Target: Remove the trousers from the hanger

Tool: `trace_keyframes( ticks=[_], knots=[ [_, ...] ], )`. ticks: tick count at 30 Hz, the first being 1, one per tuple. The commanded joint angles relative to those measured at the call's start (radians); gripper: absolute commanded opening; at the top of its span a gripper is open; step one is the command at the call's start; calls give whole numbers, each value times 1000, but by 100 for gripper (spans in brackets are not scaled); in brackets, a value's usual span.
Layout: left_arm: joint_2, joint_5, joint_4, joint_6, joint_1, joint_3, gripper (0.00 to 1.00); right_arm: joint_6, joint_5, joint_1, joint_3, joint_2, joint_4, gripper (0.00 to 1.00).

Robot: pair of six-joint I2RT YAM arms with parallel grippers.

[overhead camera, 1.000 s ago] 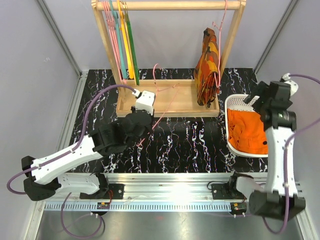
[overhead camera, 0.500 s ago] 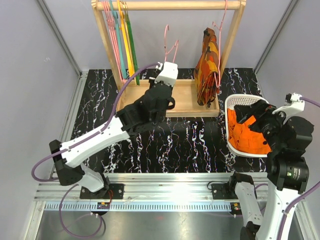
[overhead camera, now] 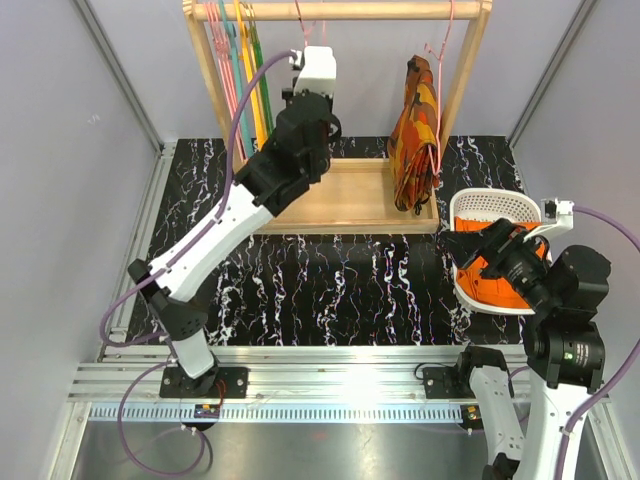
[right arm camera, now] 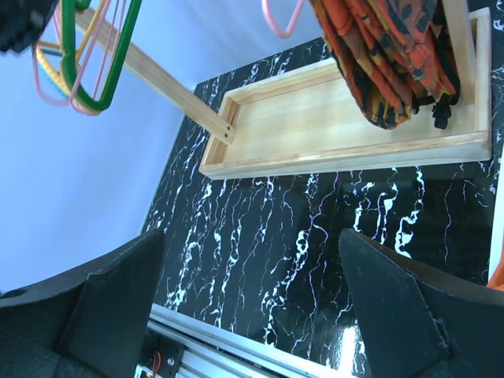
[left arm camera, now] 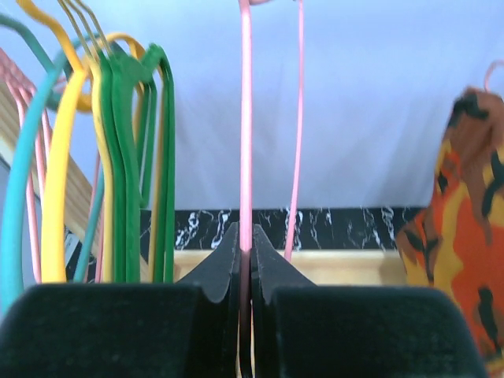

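Observation:
The pale pink wire hanger (left arm camera: 245, 118) is bare and hangs upright, its top at the wooden rail (overhead camera: 298, 18). My left gripper (left arm camera: 245, 240) is shut on its wire, raised high at the rack (overhead camera: 300, 56). The bright orange trousers (overhead camera: 495, 285) lie crumpled in the white basket (overhead camera: 500, 203) at the right. My right gripper (overhead camera: 478, 243) is open and empty, just over the basket's left edge; its view (right arm camera: 252, 291) looks down on the black marbled table. Its fingers (right arm camera: 102, 307) stand wide apart.
A wooden rack with a tray base (overhead camera: 350, 205) stands at the back. Green, yellow and teal hangers (overhead camera: 245, 80) hang at its left. A patterned orange-red garment (overhead camera: 415, 135) hangs at its right on another pink hanger. Grey walls close in both sides.
My left arm has lifted the pink hanger from low over the table up to the rail. My right arm has drawn back from above the basket and turned its gripper towards the table.

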Motion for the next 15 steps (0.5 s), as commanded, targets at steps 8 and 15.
trace_keyframes(
  ticks=[8, 15],
  knots=[
    [138, 86, -188, -120, 98, 171, 0, -80, 12, 68, 107, -23, -107, 100],
    [104, 99, -186, -163, 99, 82, 0, -192, 104, 122, 173, 5, -187, 100]
  ],
)
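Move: Farther out by about 5 cm and some 14 cm above the left hand, which still pinches the empty pink hanger, is the stretch of wooden rail the hanger is taken to. The green hanger hangs around 10 cm left of this hand and 4 cm ahead; the camouflage trousers are about 18 cm to its right, 5 cm farther out and 5 cm lower. From the idle right hand, that rail stretch is roughly 27 cm ahead, 26 cm left and 24 cm higher. Keeping its pinch on the pink hanger, the left hand first eases forward about 5 cm, then sinks roughly 7 cm as the forward travel dies out, lowering the hook towards the rail with the fingers tipping down some 10 degrees. The empty right hand, still wide open, draws back towards its base and rises slightly. ##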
